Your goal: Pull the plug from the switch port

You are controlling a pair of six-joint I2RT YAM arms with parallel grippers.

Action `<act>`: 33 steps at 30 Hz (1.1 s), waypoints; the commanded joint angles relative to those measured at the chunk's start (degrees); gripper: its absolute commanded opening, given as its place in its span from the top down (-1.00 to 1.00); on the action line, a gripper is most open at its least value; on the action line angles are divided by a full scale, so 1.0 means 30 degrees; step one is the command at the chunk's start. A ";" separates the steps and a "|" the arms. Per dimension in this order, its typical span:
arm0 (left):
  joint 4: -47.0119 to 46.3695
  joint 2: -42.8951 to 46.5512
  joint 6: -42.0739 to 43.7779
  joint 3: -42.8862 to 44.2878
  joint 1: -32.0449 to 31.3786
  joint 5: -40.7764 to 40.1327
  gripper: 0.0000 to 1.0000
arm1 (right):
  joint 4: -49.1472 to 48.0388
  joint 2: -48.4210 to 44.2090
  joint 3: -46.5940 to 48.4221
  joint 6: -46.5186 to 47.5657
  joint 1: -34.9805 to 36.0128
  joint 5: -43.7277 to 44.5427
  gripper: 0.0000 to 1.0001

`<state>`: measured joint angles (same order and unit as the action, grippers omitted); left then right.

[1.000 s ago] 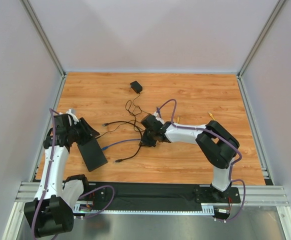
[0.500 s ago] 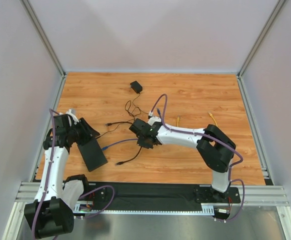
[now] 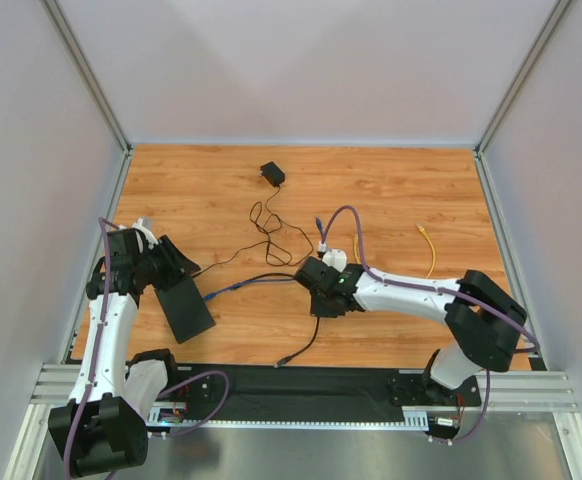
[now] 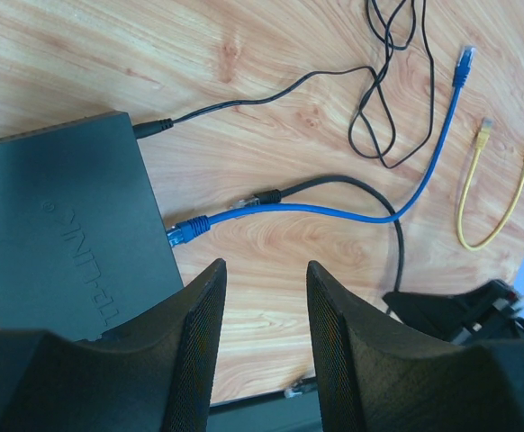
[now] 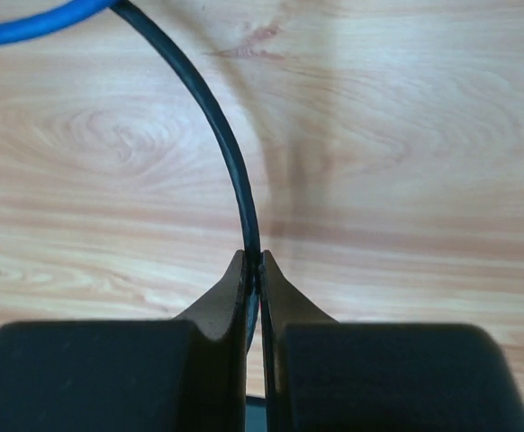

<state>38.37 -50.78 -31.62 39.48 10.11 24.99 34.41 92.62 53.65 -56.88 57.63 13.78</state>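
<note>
The switch [image 3: 187, 308] is a flat black box at the left; it also shows in the left wrist view [image 4: 55, 225]. A blue plug [image 4: 185, 229] sits at its socket edge, with its blue cable [image 3: 256, 283] running right. A thin black lead [image 4: 244, 99] enters the switch's far corner. My left gripper [image 3: 174, 268] is open and empty just beside the switch, near the blue plug [image 3: 211, 295]. My right gripper [image 3: 320, 301] is shut on a thick black cable [image 5: 226, 153]. That cable's plug end [image 4: 255, 196] lies loose on the wood, apart from the switch.
A small black adapter block [image 3: 272, 173] lies at the back on its looped thin lead. A short yellow cable [image 3: 429, 248] lies at the right. The black cable's other end [image 3: 282, 360] reaches the black front strip [image 3: 351, 385].
My right gripper has moved right and toward the near edge, dragging the black cable; its loose end slid to the front strip. The left arm and switch have not moved.
</note>
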 commanded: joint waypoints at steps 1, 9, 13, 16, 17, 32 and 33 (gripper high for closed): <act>-0.0075 0.0083 0.0284 0.0491 -0.0088 0.0253 0.02 | 0.0829 -0.2217 -0.0275 0.1701 -0.0019 0.0181 0.99; -0.0105 0.0024 0.0226 0.0432 -0.0088 0.0282 0.02 | 0.4786 -0.6723 -0.1125 0.1998 -0.0340 0.1089 0.99; -0.0075 0.0082 0.0226 0.0491 -0.0088 0.0253 0.02 | 0.5958 -0.8925 -0.0602 0.2290 -0.1509 0.0973 0.99; 0.0012 0.0082 0.0226 0.0549 -0.0059 0.0282 0.02 | 0.7217 -1.0216 0.0395 0.2846 -0.2707 0.1438 0.99; -0.0016 0.0082 0.0226 0.0520 -0.0088 0.0282 0.02 | 0.7655 -1.0480 0.1008 0.3080 -0.3236 0.1645 0.99; -0.0075 0.0053 0.0168 0.0374 -0.0088 0.0282 0.02 | 0.2278 -1.3030 -0.1911 -0.1239 -1.8825 -0.4010 0.99; -0.0104 0.0024 0.0168 0.0374 -0.0088 0.0282 0.02 | 0.1921 -1.3350 -0.2496 -0.2066 -1.9031 -0.3689 0.99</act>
<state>38.37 -50.89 -31.62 39.48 10.09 24.99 46.61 54.22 50.46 -53.04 2.92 5.76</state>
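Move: The right hand already holds the black cable partway along, low over the table. The yellow cable it is taken towards has its middle about 16 cm to this hand's right and 5 cm ahead, a couple of centimetres lower. The blue cable's free plug lies some 14 cm straight ahead; the switch sits roughly 25 cm to the left and 4 cm back. From the left hand the yellow cable is about 41 cm to the right, level ahead, 13 cm below. Keeping its pinch on the black cable, the right hand lifts it off to the right, away from the switch and the blue cable, to over the yellow cable's far-right side: about 23 cm right and 14 cm up. It rises first while easing back slightly, then swings forward as well and sinks a little last, the wrist turning clockwise some 45 degrees and the fingers tipping up. ##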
